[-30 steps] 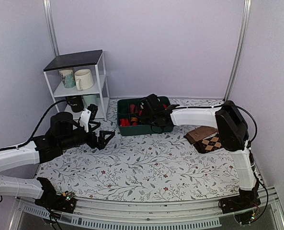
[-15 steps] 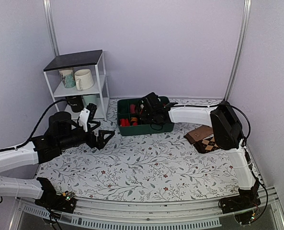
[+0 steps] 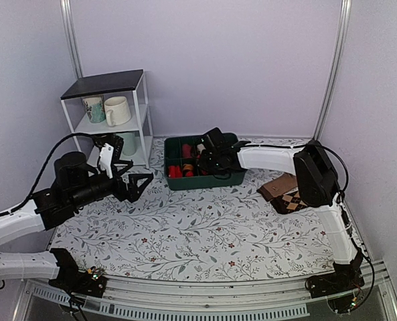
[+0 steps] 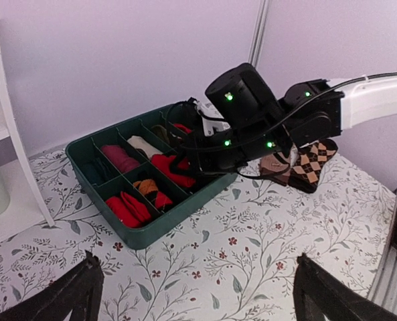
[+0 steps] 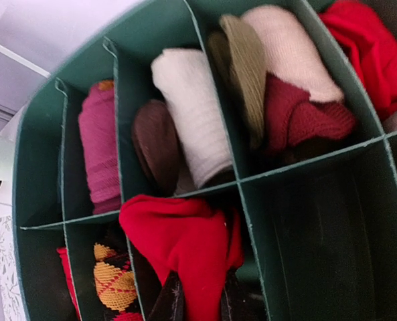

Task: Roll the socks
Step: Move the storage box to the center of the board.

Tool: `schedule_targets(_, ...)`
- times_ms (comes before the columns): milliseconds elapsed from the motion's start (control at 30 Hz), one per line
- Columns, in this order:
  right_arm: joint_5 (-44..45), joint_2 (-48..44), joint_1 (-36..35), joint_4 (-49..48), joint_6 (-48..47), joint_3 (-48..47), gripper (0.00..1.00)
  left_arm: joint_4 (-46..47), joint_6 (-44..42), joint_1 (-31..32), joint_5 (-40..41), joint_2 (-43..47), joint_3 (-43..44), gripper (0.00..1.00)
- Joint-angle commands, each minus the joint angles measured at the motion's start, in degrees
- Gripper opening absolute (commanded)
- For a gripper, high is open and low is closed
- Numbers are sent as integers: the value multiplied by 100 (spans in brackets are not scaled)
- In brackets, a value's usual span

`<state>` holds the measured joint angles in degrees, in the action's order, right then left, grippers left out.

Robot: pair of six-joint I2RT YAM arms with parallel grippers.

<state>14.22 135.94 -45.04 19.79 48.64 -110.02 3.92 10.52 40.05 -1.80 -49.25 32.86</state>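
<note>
The socks (image 5: 185,234) are a compact bright red roll, pinched between the two dark fingers of my right gripper (image 5: 199,302), which is shut on them. The roll sits at the mouth of a middle compartment of the green divided organizer (image 5: 252,194), partly covering a divider. In the left wrist view the same red socks (image 4: 171,168) show under the right gripper's black head. My left gripper (image 4: 197,284) hangs open over the floral tablecloth, left of the organizer (image 3: 205,179), with nothing between its fingers (image 4: 77,294).
Other compartments hold rolled pairs: magenta (image 5: 99,144), cream (image 5: 191,114), olive and dark red, orange argyle (image 5: 114,281). A tan sock (image 3: 282,186) and a brown argyle sock (image 3: 293,200) lie at the right. A white shelf with mugs (image 3: 111,110) stands at the back left.
My left arm has risen a little, its gripper still open. My right gripper has lowered slightly over the organizer, still holding the red roll.
</note>
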Motion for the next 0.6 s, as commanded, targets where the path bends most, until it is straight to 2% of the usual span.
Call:
schedule_targets(0,-429,238,-92,2026,-160,763,0,-188,-63,-68,167,212,133,99)
schedule_targets(233,-414,-382,101,2584,-731,1286,0,-286,-130,-72,412,509,18,100)
schedule_targets(433,-319,-203,171,3146,-1191,416,0,-186,-143,-76,314,470,27,99)
schedule_targets(567,-374,413,194,3225,-1362,-217,0,-185,-148,-79,283,403,26,99)
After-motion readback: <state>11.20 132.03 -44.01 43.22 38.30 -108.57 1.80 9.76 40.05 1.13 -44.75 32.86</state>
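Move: My right fingers still pinch a red sock in the storage box's middle front compartment. The box's middle is about 4 cm ahead of them, and the board's centre lies some 12 cm back and 2 cm to their right. The argyle sock is 5 cm to their left, level with them; the rolled white sock is 8 cm straight ahead; the flat brown sock is 25 cm right and 4 cm back. From my left hand, the box is 20 cm ahead, 18 cm right and well below. Keeping the red sock pinched inside the compartment, my right hand drags the storage box about 6 cm back and just as far right, towards the board's centre, easing to a stop at the end. It also sinks nearly 3 cm deeper into the box, the wrist tipping further down and turning a little counter-clockwise, some 25 degrees in all. My open left hand drifts about 2 cm up and left, clear of everything. ##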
